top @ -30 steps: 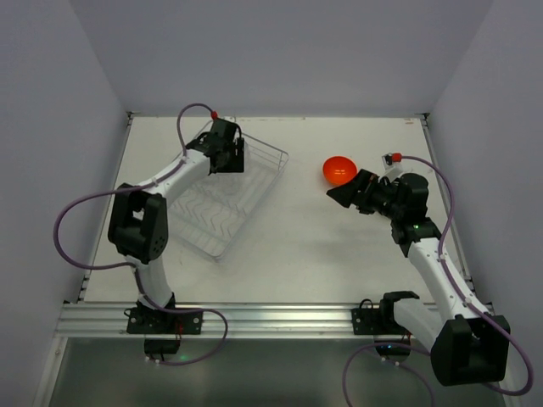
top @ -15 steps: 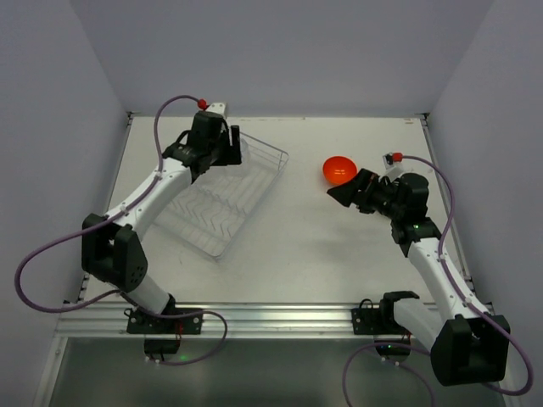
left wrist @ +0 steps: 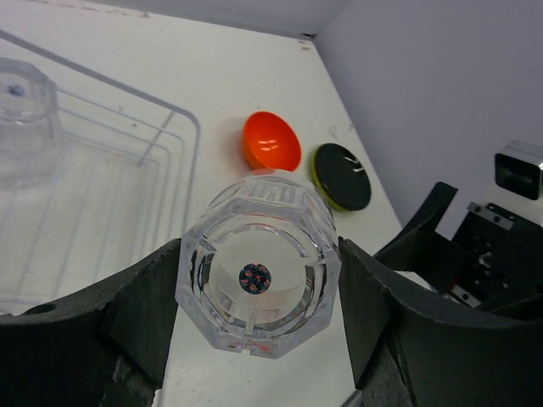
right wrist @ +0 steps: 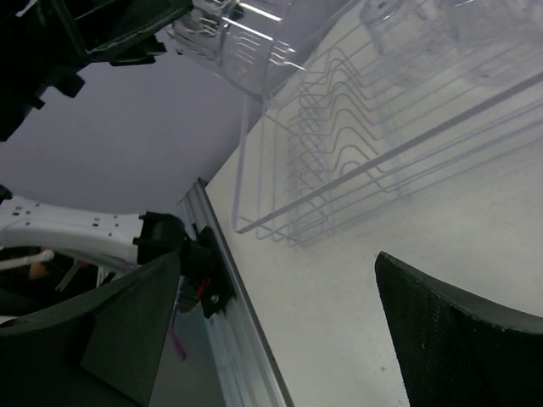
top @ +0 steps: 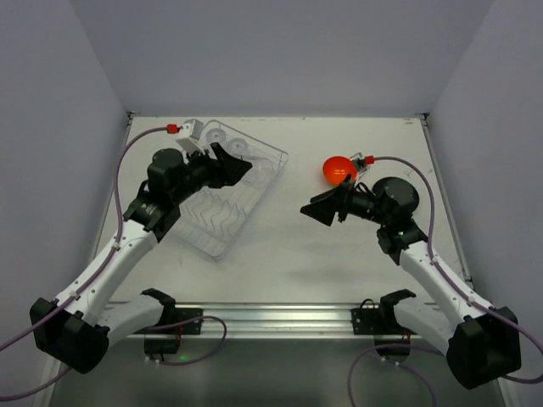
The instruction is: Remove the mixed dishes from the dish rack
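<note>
My left gripper is shut on a clear tumbler, seen bottom-on between the two black fingers and held in the air. From above, that gripper hangs over the far part of the dish rack. Two more clear tumblers stand at the rack's far end; one shows in the left wrist view. The orange bowl and the black plate with a yellow-green rim lie on the table right of the rack. My right gripper stands open and empty, facing the rack.
The metal rail runs along the table's near edge. White walls close in on the left, back and right. The right arm reaches in beside the bowl and plate. Bare table lies between the rack and the right gripper.
The left arm has risen over the rack's far end and now holds a tumbler up, pointing right. The right gripper has turned and moved left towards the table's middle.
</note>
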Tool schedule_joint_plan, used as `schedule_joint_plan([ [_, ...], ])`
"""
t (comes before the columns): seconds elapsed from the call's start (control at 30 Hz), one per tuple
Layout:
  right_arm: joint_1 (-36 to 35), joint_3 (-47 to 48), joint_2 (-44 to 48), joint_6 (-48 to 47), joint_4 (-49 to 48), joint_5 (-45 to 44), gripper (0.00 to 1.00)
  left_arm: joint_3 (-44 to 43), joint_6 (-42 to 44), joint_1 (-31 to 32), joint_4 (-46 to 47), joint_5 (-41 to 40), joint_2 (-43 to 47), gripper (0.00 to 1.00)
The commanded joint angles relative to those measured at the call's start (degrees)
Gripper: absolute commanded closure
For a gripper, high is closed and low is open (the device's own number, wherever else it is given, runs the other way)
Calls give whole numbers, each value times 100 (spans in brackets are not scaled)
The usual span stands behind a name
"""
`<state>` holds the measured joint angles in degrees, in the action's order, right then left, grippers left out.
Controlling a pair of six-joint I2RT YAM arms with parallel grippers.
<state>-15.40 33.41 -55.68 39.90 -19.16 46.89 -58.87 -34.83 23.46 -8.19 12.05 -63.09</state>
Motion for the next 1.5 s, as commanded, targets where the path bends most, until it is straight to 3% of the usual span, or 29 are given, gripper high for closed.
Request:
schedule_joint_plan([
  [0.0, -445, 280, 145, 0, -633, 215, 2, 709, -1286, 167, 1424, 729, 498, 100],
  [0.13, -1095, 123, 251, 158, -1184, -128, 4, 1509, -2070, 440, 2039, 316, 1367, 100],
  [0.3, -1492, -80, 84, 791, -2381, -136, 14, 2450, -3177, 641, 3199, 543, 1642, 100],
  [0.5, -1958, 175, -13, 651, -2232, -927, 19, 3082, -3899, 791, 4184, 869, 1379, 100],
  [0.73, -2362, 447, -267, 501, -2197, -1191, 41, 3241, -4032, 879, 4369, 860, 1422, 100],
  [0.8, -2380, 474, -426, 527, -2302, -1165, 54, 3268, -4040, 879, 4413, 904, 1466, 100],
  [0.93, -2415, 412, -689, 817, -3004, -1104, 100, 3347, -3997, 870, 4405, 1053, 1702, 100],
  [1.03, -2459, 351, -734, 914, -3199, -1129, 100, 3286, -3559, 879, 3818, 783, 2071, 99],
  [1.07, -2459, 316, -708, 897, -3191, -1269, 100, 3051, -3348, 871, 3233, 659, 2160, 89],
  [1.1, -2459, 228, -568, 871, -3104, -1340, 100, 2892, -2894, 862, 2914, 501, 2282, 42],
  [1.13, -2459, 193, -488, 766, -2998, -1436, 100, 2690, -2646, 862, 2554, 108, 2318, 19],
  [1.17, -2459, 175, -383, 660, -2797, -1533, 100, 2427, -2347, 870, 1636, -166, 2336, 4],
  [1.27, -2468, 201, 74, 125, -1682, -1850, 100, 1048, -1090, 870, -376, -1676, 2275, 0],
  [1.3, -2459, 297, 197, -51, -835, -2094, 100, 488, -583, 862, -716, -2054, 2310, 0],
  [1.33, -2459, 359, 450, -409, -409, -2288, 100, 273, -343, 862, -1024, -2702, 2362, 0],
  [1.4, -2459, 691, 637, -736, 601, -2823, 100, -27, 280, 862, -1667, -3242, 2485, 0],
  [1.47, -2459, 1060, 647, -1045, 2279, -3790, 100, -203, 677, 862, -2089, -3500, 2644, 0],
])
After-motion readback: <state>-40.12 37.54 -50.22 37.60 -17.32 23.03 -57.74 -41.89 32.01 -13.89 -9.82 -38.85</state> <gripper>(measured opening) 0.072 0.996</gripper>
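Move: Held in the left fingers by its base end, a clear glass points its mouth forward-right, its middle about 3 cm ahead of that hand, 2 cm right and 1 cm below. The open right gripper waits 8 cm back, 20 cm right and 5 cm lower than the left hand. From the right hand the glass is roughly 11 cm ahead, 17 cm left and 4 cm up; the red bowl is 26 cm ahead, 12 cm right and 23 cm below. Bringing the glass back about 10 cm and a little right, the left hand rolls some 35 degrees, left side dipping, to present it; the right hand comes left about 10 cm, back and up, and shuts on the wall at the rim. The left then opens wide and leaves leftward and up, while the right, still pinching, eases back to the right. ##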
